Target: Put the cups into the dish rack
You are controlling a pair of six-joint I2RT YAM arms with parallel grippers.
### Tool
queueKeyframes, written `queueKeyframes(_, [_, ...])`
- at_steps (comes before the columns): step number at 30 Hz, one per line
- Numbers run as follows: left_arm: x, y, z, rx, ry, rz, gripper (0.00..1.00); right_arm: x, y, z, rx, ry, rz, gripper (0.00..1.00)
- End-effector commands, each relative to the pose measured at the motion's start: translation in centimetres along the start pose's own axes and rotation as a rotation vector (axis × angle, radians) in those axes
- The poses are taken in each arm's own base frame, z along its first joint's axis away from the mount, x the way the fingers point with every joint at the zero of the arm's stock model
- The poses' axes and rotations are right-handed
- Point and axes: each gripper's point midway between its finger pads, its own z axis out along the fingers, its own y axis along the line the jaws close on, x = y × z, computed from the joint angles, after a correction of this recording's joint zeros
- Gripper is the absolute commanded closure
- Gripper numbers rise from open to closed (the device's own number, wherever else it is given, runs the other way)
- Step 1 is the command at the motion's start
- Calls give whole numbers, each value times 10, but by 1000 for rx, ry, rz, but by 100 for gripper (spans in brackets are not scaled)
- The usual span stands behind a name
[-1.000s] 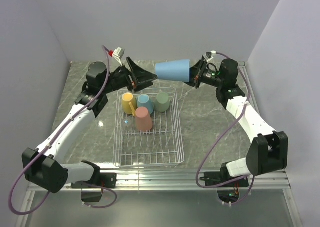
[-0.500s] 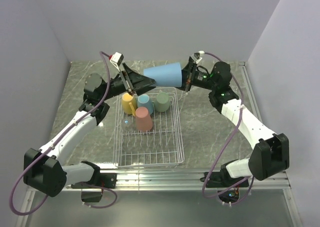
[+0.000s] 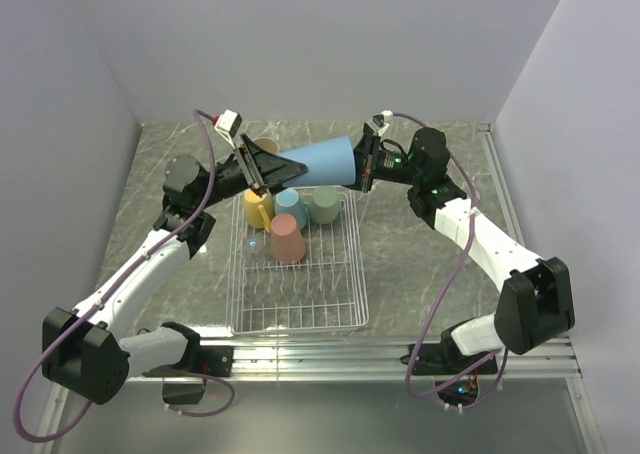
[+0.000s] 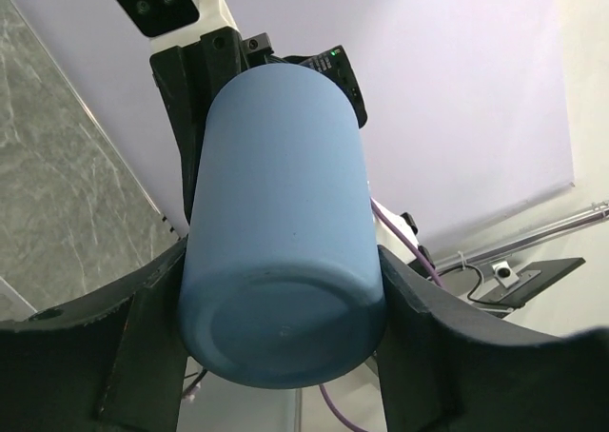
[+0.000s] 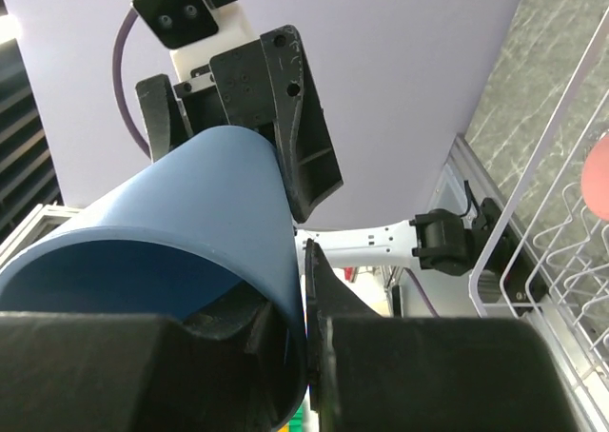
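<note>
A blue cup hangs on its side in the air above the far edge of the dish rack. My right gripper is shut on its rim, one finger inside the cup and one outside. My left gripper is at the other end, its fingers pressed against both sides of the cup's base. In the rack stand a yellow mug, a light-blue mug, a green cup and a salmon cup. A beige cup shows behind the left gripper.
The white wire rack sits mid-table between the two arms, its near half bare of cups. Grey marbled tabletop lies to its right and left. Walls close the workspace at the back and sides. The rack's edge shows in the right wrist view.
The right arm carried the blue cup leftward to the left gripper. The left jaws, wide open before, have closed round the cup's base.
</note>
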Motion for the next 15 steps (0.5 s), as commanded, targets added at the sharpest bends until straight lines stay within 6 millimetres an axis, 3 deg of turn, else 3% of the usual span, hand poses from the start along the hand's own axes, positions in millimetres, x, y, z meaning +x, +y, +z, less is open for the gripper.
queueKeyframes(1, [-6,-18,-3,33,-31,78,85,3,-1,2,-7,16,-25,100])
queueKeyframes(3, [-5,-16,-3,24,-29,75,96,3,-6,2,14,17,-13,100])
queueKeyframes(4, [-5,-15,-3,19,-24,76,98,1,-6,3,30,18,-14,66])
queueKeyframes(6, [-5,-13,-2,-5,-18,71,100,-4,-25,-4,118,-1,-3,27])
queueKeyframes(7, [-8,-17,-1,-9,-21,100,100,-9,-22,-8,146,-20,-25,14])
queueKeyframes(8, [-10,-16,0,-25,-20,110,100,-15,-31,-15,191,-40,-88,13])
queueKeyframes(9, [-8,-6,0,-83,-6,81,100,-28,-54,-35,310,-102,-14,12])
queueKeyframes(10, [-16,-13,2,-98,-17,143,99,-40,-56,-49,365,-144,-23,12])
queueKeyframes(11, [-18,-3,3,-155,-11,138,100,-39,-75,-69,457,-148,-7,12])
queueKeyframes(12, [-21,2,3,-203,-9,151,100,-60,-86,-99,509,-234,15,12])
queueKeyframes(13, [-15,20,-3,-295,31,161,100,-66,-96,-119,563,-277,36,12])
queueKeyframes(15, [-26,25,-3,-375,15,206,100,-61,-121,-153,709,-319,87,12])
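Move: The blue cup hangs sideways between the hands. Its middle is about 5 cm right of and 1 cm ahead of the left hand at its base, and some 4 cm left of and 1 cm behind the right hand at its rim. The rack's middle is almost straight beneath the left hand, roughly 37 cm down. From that hand the green cup is about 9 cm ahead and 6 cm right, and the pink cup 1 cm ahead and 2 cm left, both some 32 cm down. Rightward, away from the blue cup, the right hand pulls off fast once its fingers have sprung open on the rim. It travels about 11 cm right while also going forward and down, with its fingers tipping down and swinging clockwise. The left hand keeps its grip near the base, dips slightly, then eases about 2 cm forward as its fingers begin to tip down. ##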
